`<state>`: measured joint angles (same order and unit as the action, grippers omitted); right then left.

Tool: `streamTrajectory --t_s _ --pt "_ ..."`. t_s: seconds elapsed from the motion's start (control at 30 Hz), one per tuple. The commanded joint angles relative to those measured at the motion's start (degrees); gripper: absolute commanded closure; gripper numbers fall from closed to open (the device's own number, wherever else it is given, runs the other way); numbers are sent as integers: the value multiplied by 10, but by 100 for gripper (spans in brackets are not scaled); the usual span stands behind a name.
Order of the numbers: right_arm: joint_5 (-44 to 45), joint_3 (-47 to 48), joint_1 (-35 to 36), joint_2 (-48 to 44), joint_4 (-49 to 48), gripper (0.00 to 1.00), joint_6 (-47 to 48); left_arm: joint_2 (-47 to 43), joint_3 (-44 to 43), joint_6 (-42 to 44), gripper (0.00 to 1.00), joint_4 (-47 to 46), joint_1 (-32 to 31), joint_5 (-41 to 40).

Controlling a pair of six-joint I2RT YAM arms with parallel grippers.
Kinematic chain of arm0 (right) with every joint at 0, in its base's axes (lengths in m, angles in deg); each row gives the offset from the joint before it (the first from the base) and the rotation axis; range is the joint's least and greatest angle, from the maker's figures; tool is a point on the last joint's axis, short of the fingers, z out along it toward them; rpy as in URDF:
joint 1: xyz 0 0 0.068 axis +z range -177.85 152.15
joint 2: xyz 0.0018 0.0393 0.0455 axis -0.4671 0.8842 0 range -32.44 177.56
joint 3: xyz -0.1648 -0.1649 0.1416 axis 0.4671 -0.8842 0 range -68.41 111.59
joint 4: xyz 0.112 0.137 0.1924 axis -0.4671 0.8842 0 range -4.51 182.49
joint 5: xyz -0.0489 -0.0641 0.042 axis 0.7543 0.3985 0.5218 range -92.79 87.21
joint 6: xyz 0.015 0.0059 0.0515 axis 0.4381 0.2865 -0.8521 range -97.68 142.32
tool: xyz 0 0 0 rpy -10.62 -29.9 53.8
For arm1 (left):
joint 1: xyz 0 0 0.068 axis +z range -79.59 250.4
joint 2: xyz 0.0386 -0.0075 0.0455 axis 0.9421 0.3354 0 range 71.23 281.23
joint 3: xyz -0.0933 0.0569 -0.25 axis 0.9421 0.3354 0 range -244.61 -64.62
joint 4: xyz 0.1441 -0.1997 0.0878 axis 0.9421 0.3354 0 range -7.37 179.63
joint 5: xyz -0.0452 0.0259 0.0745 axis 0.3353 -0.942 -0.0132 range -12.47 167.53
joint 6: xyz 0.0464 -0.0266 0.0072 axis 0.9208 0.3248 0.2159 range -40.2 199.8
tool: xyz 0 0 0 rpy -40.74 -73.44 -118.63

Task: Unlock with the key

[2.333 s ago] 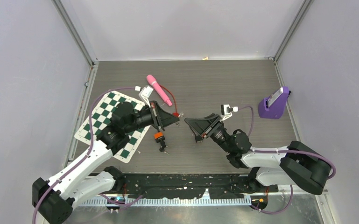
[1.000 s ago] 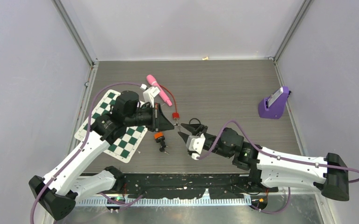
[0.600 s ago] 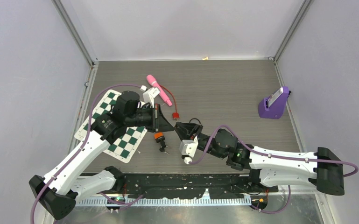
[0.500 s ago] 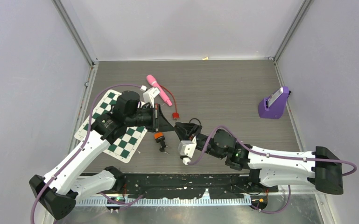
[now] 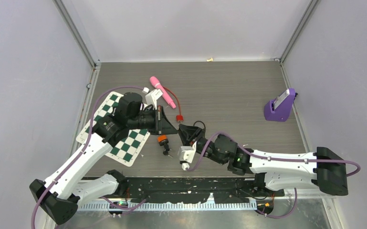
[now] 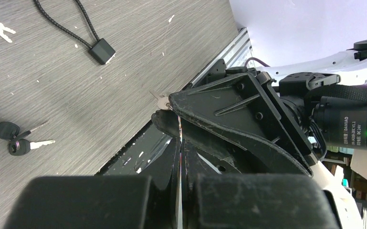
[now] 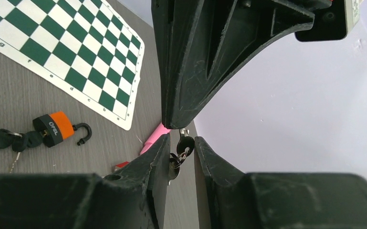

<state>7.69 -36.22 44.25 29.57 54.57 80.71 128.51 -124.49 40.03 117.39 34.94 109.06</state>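
My left gripper (image 5: 173, 128) is shut on the silver blade of a key (image 7: 185, 144), whose black head hangs from its tip with a ring and a second key. My right gripper (image 7: 181, 140) meets it tip to tip above the table. Its jaws stand narrow on either side of that black head but do not pinch it yet. In the left wrist view the blade shows as a thin sliver between my left fingers (image 6: 169, 157). The orange padlock (image 5: 162, 139) lies on the table below both grippers, its shackle (image 7: 82, 134) showing as a hook, with another key bunch (image 5: 167, 152) beside it.
A green-and-white chessboard mat (image 5: 106, 125) lies under the left arm. A pink tube (image 5: 162, 91) and a red cable lock end (image 5: 179, 118) lie behind the grippers. A black cable lock (image 6: 100, 50) lies further off. A purple holder (image 5: 280, 106) stands at the right.
My right arm has swung left and low, turning its jaws onto the key at the left gripper's tip, and the jaws have narrowed around it. The left arm has shifted a little toward the front and turned.
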Motion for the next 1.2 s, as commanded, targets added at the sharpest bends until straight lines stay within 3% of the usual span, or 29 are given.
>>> streamTrajectory --t_s 0.0,0.27,0.4,0.5,0.6,0.83,0.93,1.17 --pt "47 -13 15 10 -41 69 29 -2 -32 -10 100 -11 2 19" --pt "85 -28 37 20 -78 74 57 11 -37 -27 100 -3 5 18" --pt "84 -23 39 18 -68 90 38 11 -38 -33 100 -3 9 18" --pt "77 -13 38 13 -38 94 -3 8 -38 -37 100 -5 13 23" --pt "66 3 38 5 -13 95 -58 0 -34 -37 84 -13 20 25" --pt "-71 27 -31 -37 39 95 -338 -65 11 -26 38 -103 29 -18" --pt "-175 15 -94 -58 13 95 -491 -102 58 -23 30 -179 29 -38" --pt "-350 -17 -200 -41 -167 95 -788 -142 168 -44 27 -374 29 -11"
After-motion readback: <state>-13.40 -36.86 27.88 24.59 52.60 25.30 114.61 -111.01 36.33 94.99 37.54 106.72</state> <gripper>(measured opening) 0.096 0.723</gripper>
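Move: The left fingers are shut on the small keys, which stick out some 2 cm to their right. The same keys lie about 1 cm left of the right hand's point, level with it, between its part-open tips. On the table some 20 cm below, the black cable lock is about 1 cm ahead of the right hand and 9 cm to its right. The orange padlock is some 3 cm ahead and 8 cm to that hand's left, and the red lock about 13 cm ahead and 1 cm left. The right fingers pinch the keys while the left still holds them; then the left fingers open wide, let go and lift about 4 cm with a slight draw to the left, tipping up some 20 degrees. Keeping its grip, the right hand dips about 2 cm, then rises about 4 cm and edges right, rolling over 50 degrees clockwise about its own finger line as seen from behind the hand. ##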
